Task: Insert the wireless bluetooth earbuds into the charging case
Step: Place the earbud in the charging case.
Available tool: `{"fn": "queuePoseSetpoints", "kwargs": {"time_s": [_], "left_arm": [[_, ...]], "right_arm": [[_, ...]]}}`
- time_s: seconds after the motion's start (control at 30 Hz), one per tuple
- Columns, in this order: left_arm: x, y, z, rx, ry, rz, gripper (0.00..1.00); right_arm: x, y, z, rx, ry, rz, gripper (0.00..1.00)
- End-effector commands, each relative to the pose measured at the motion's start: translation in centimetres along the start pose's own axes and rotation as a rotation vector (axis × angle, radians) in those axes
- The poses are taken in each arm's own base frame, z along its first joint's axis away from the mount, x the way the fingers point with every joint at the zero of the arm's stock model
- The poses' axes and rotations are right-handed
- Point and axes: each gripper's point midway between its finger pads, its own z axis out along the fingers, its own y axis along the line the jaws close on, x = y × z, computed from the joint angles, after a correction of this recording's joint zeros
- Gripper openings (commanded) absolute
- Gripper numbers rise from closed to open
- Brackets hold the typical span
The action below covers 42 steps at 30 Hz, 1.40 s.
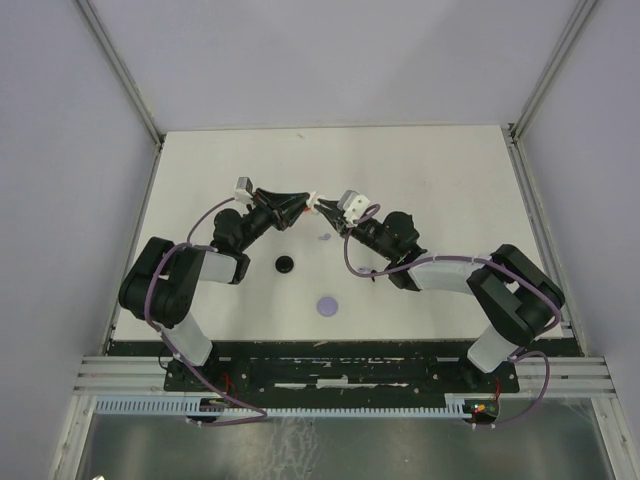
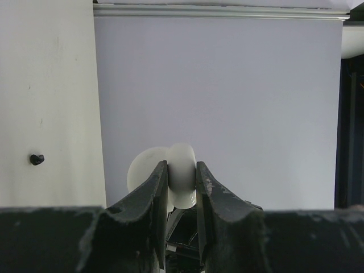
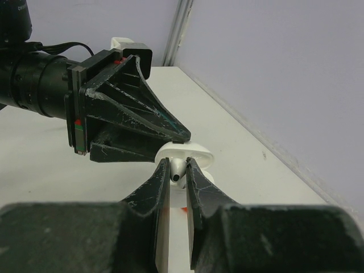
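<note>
My left gripper is shut on a white charging case and holds it above the table with its round lid swung open. My right gripper meets it tip to tip and is shut on a white earbud, which sits right at the case's opening. In the right wrist view, the left gripper's black fingers clamp the case from the left. A tiny black earbud lies on the table. Something small and red shows on the case.
A black round disc and a lavender round disc lie on the white table in front of the arms. A small lavender piece lies below the grippers. Pale walls enclose the table on three sides.
</note>
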Motion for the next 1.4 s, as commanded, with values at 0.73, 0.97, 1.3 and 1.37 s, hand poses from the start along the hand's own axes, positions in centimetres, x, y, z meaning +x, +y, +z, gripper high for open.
{"fn": "queuePoseSetpoints", "kwargs": {"time_s": [0.73, 0.97, 1.3, 1.37], "left_arm": [[-0.3, -3.4, 0.6, 0.102, -0.010, 0.015, 0.03], [0.3, -2.4, 0.5, 0.063, 0.018, 0.078, 0.03], [0.9, -2.4, 0.3, 0.048, 0.048, 0.128, 0.03], [1.0, -2.5, 0.3, 0.045, 0.054, 0.140, 0.03]], "right_arm": [[-7.2, -4.4, -2.0, 0.216, -0.071, 0.081, 0.59], [-4.0, -10.4, -4.6, 0.536, 0.484, 0.242, 0.66], [0.7, -8.0, -5.6, 0.427, 0.842, 0.351, 0.79], [1.1, -7.7, -5.6, 0.413, 0.865, 0.362, 0.80]]}}
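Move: The open white charging case is held by the left gripper, its middle about 2 cm to the right of that hand. From the right hand, whose fingers still grip a white earbud at the slot, the case is about 1 cm ahead and 1 cm left, at the same height. On the table, roughly 15 cm below the right hand, the loose white earbud lies about 8 cm ahead and 5 cm right, the red case 11 cm ahead and 4 cm left, and a purple earbud 1 cm ahead and 1 cm right. Keep the left gripper pinching the case in place. Open the right fingers wide to let go of the earbud, back them off the case to the right and up by about 11 cm, swinging forward some 5 cm as they clear, then drop most of that height again, ending about 8 cm farther right. On the way turn the right wrist clockwise and tip its fingers down, each by some 35 degrees. ##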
